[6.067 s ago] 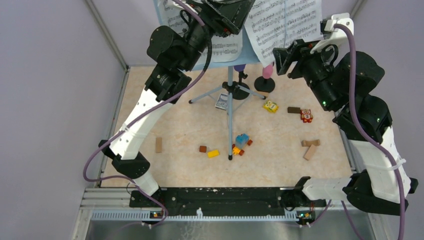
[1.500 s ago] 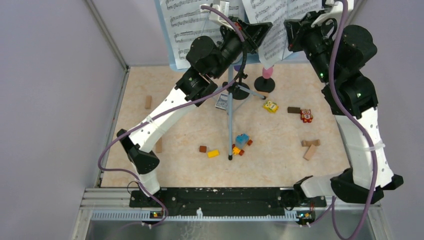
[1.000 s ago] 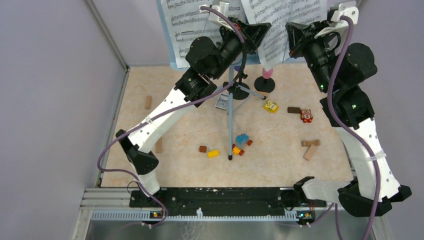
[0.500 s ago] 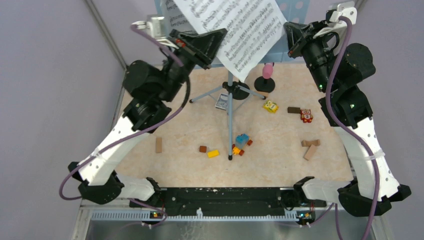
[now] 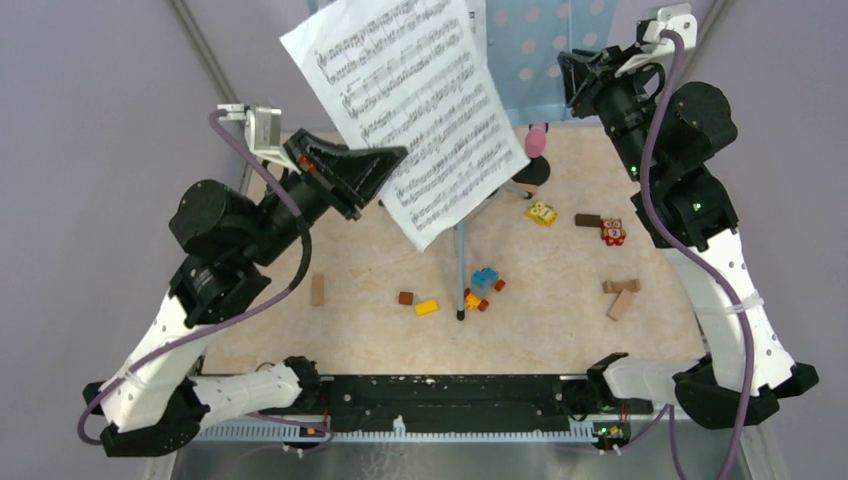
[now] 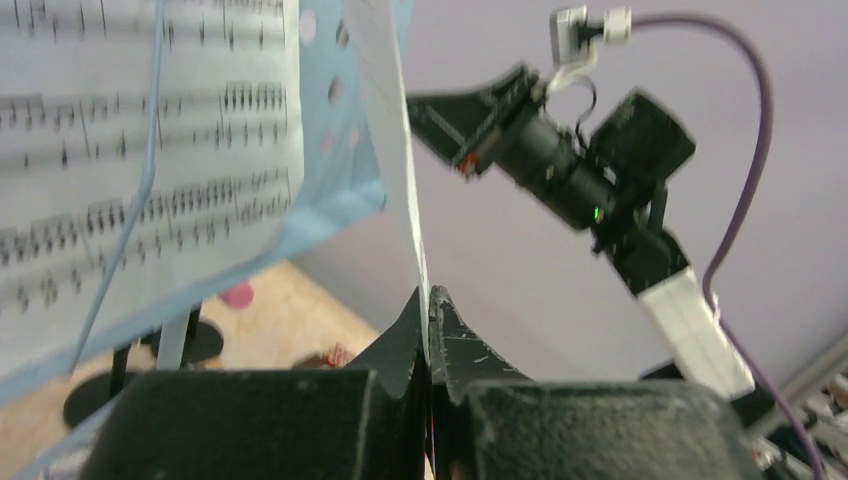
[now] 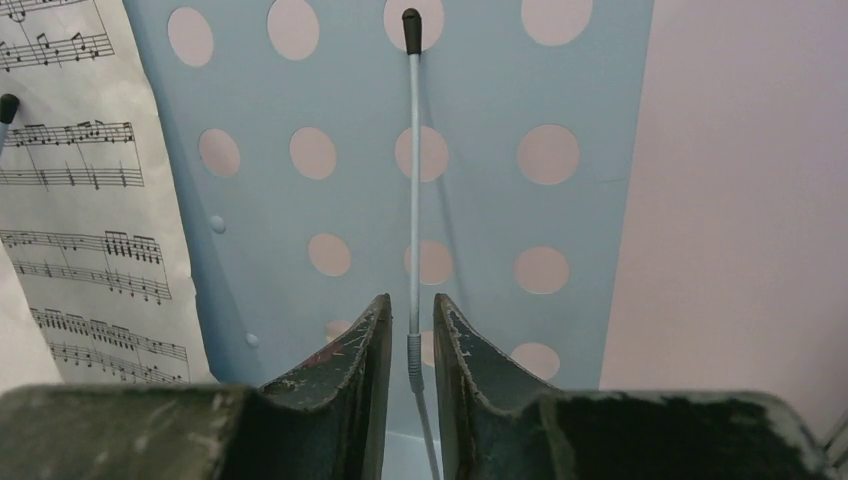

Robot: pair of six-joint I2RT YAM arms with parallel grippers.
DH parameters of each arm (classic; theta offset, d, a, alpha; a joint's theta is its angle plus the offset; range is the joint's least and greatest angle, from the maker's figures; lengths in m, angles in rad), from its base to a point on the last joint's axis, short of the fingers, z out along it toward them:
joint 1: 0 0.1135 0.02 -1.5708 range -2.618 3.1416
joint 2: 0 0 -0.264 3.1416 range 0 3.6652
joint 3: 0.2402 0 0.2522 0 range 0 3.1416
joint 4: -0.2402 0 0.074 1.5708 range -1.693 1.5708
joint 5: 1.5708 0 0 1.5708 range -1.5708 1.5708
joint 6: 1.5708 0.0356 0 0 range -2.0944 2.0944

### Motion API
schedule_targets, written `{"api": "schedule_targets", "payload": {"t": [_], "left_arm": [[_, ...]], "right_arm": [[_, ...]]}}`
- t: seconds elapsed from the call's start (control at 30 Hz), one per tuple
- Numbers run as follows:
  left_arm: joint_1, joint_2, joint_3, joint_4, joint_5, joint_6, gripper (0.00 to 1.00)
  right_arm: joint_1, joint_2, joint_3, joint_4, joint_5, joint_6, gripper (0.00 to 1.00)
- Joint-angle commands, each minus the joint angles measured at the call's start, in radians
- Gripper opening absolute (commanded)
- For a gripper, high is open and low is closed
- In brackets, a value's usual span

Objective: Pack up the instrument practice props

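Observation:
My left gripper [image 5: 388,160] is shut on the lower left edge of a white sheet-music page [image 5: 410,110] and holds it in the air, left of the stand. In the left wrist view the page [image 6: 395,150] runs edge-on into the closed jaws of this gripper [image 6: 428,296]. The pale blue perforated music desk [image 5: 545,45] stands at the back on its pole [image 5: 461,260]. A second page [image 7: 90,200] still leans on the desk [image 7: 480,210]. My right gripper [image 7: 412,305] faces the desk, slightly open, with a thin wire page-holder [image 7: 413,180] in the gap. The pink microphone [image 5: 536,140] stands in a black holder [image 5: 530,172].
Small toy bricks [image 5: 484,280] lie by the foot of the stand, a yellow toy [image 5: 542,212] and a red one [image 5: 613,232] further right. Wooden blocks [image 5: 620,295] lie at the right, another block [image 5: 318,290] at the left. Purple walls close in both sides.
My left arm has swung left and toward the near side, pulling the page off the desk. My right gripper's jaws have parted a little and stay by the desk.

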Motion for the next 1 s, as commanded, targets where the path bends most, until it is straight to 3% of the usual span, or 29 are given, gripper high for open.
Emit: {"api": "schedule_targets", "payload": {"t": [0.0, 0.23, 0.4, 0.63, 0.8, 0.9, 0.97], "left_arm": [[-0.004, -0.111, -0.065, -0.195, 0.074, 0.026, 0.00], [-0.004, -0.265, -0.247, -0.355, 0.126, 0.031, 0.00], [-0.004, -0.360, -0.444, -0.383, 0.149, -0.041, 0.00], [-0.004, -0.478, -0.729, -0.367, -0.061, -0.168, 0.00], [0.003, -0.374, -0.821, -0.350, -0.212, -0.232, 0.00], [0.068, -0.291, -0.862, -0.258, -0.171, -0.229, 0.00], [0.171, -0.250, -0.897, -0.190, -0.087, -0.218, 0.00]], "right_arm": [[-0.005, 0.001, 0.009, 0.003, 0.011, -0.005, 0.23], [-0.005, -0.070, -0.062, 0.006, 0.012, 0.006, 0.34], [-0.005, -0.180, -0.186, 0.019, 0.006, 0.035, 0.44], [-0.005, -0.337, -0.376, -0.019, -0.028, 0.140, 0.45], [-0.005, -0.407, -0.513, -0.042, -0.046, 0.206, 0.45], [-0.005, -0.426, -0.571, -0.059, -0.054, 0.223, 0.45], [-0.005, -0.432, -0.599, -0.075, -0.058, 0.230, 0.45]]}}
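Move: Beneath the left hand, almost 60 cm down and about 4 cm ahead, lies the clear tabletop that the held music sheet is lowered towards. The brown block is some 3 cm ahead and 2 cm left, the yellow block 1 cm ahead and 3 cm right; the stand's front foot is level and 10 cm right. At the right hand, the wire page holder is about 2 cm ahead; the clear tabletop is 9 cm back, 17 cm left and nearly 60 cm below. Lowering the still-pinched music sheet roughly 38 cm, the left hand first draws back about 5 cm, then comes forward again as it sinks towards the tabletop left of the stand's front leg; its wrist tips the fingers from slanting up to slanting down. The right fingers open wider beside the wire page holder, then that hand sinks about 13 cm and backs away some 6 cm. ##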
